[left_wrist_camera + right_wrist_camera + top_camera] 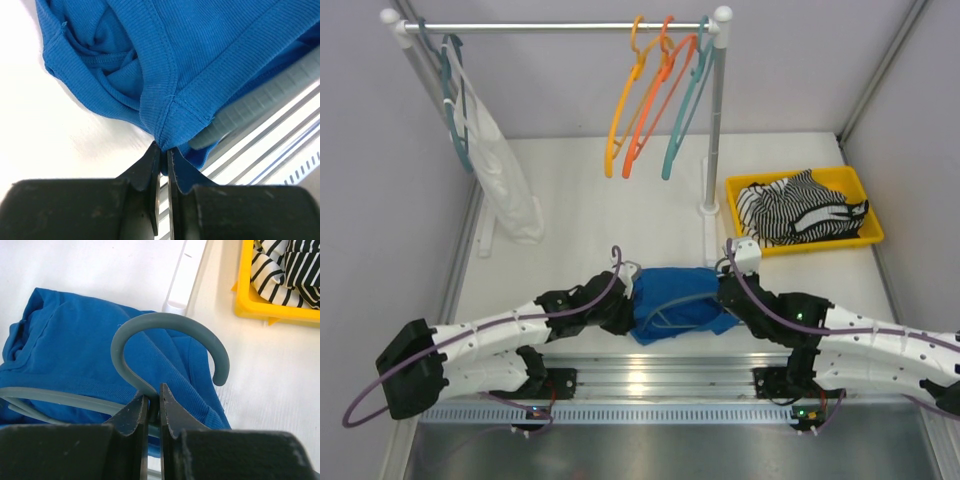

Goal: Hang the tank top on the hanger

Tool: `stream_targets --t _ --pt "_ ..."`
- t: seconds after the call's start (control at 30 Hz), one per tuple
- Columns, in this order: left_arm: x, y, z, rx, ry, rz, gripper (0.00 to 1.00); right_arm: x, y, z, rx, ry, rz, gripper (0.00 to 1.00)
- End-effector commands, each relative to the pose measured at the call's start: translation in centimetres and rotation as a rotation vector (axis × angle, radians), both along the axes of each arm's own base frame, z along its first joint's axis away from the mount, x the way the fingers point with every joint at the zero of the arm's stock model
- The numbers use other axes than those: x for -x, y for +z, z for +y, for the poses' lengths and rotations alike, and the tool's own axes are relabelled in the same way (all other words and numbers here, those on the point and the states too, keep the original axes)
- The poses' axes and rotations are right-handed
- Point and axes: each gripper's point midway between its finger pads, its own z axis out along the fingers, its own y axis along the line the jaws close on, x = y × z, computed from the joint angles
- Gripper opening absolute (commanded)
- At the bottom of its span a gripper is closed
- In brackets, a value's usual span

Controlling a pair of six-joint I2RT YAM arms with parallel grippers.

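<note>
The royal-blue tank top (678,303) lies bunched on the table between the two arms. The dark slate hanger (667,312) lies on it. In the left wrist view my left gripper (163,147) is shut on a seamed hem corner of the tank top (200,60), with blue fabric pinched between the jaws; a grey hanger arm (265,95) shows under the cloth. In the right wrist view my right gripper (153,390) is shut on the neck of the hanger (165,320), just below its curved hook, over the tank top (65,350).
A clothes rack (560,27) stands at the back with orange hangers (640,100), a teal-green hanger (685,110) and a white garment (505,170). Its post (712,130) stands just behind the tank top. A yellow tray (865,235) at right holds a striped garment (800,210).
</note>
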Motion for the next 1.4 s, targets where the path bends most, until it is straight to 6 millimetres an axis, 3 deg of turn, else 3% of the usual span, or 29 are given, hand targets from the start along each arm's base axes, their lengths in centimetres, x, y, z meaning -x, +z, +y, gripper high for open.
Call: stream_targets --t 0.0,0.33,0.57,0.77,1.03,1.17,1.37 --pt "0.1 2.6 -1.0 0.063 -0.022 -0.019 0.06 -0.7 1.9 0.0 -0.026 -0.045 -0.051 0.0" --pt "-0.5 8.6 -2.7 0.122 -0.059 -0.049 0.08 -1.5 3.7 1.3 -0.039 -0.044 -0.082 0.0" --pt "-2.0 12.2 -4.2 0.118 -0.054 -0.078 0.09 -2.0 5.6 3.5 -0.066 -0.028 -0.112 0.0" --pt "-3.7 14.0 -4.5 0.083 -0.002 -0.116 0.11 -1.9 6.4 5.4 -0.119 -0.022 -0.134 0.0" --pt "-4.5 14.6 -4.1 0.041 0.027 -0.134 0.12 -1.5 7.1 6.9 -0.155 -0.056 -0.165 0.0" --pt "-4.6 15.1 -4.0 0.044 0.036 -0.14 0.18 -1.1 7.3 8.1 -0.166 -0.049 -0.177 0.0" --pt "-4.4 16.1 -3.7 0.063 0.03 -0.16 0.44 -1.0 6.5 8.8 -0.168 -0.043 -0.174 0.0"
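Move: The left hand already pinches the tank top's near-left strap; the hanger's left end is about 3 cm to its right, level with it and about 2 cm higher. The tank top's body is centred some 12 cm right, 5 cm ahead and 3 cm lower. From the right hand, which holds the hanger below its hook, the pinched strap lies about 22 cm left, 5 cm back and 9 cm lower; the tank top's body is 10 cm left, level front to back, 11 cm lower. The rack foot's near end is about 10 cm ahead, 3 cm left and 14 cm below that hand. Keeping its pinch, the left hand lifts the tank top's strap some 13 cm, swinging about 4 cm right and then 4 cm forward towards the right hand, to bring the strap over the hanger's left end, and at the top its fingers open part-way. The right hand keeps its grip under the hook, first easing slightly forward and up, then carries the hanger about 7 cm left, towards the left hand and the strap, ending some 4 cm higher with the fingers tipped slightly upward. ##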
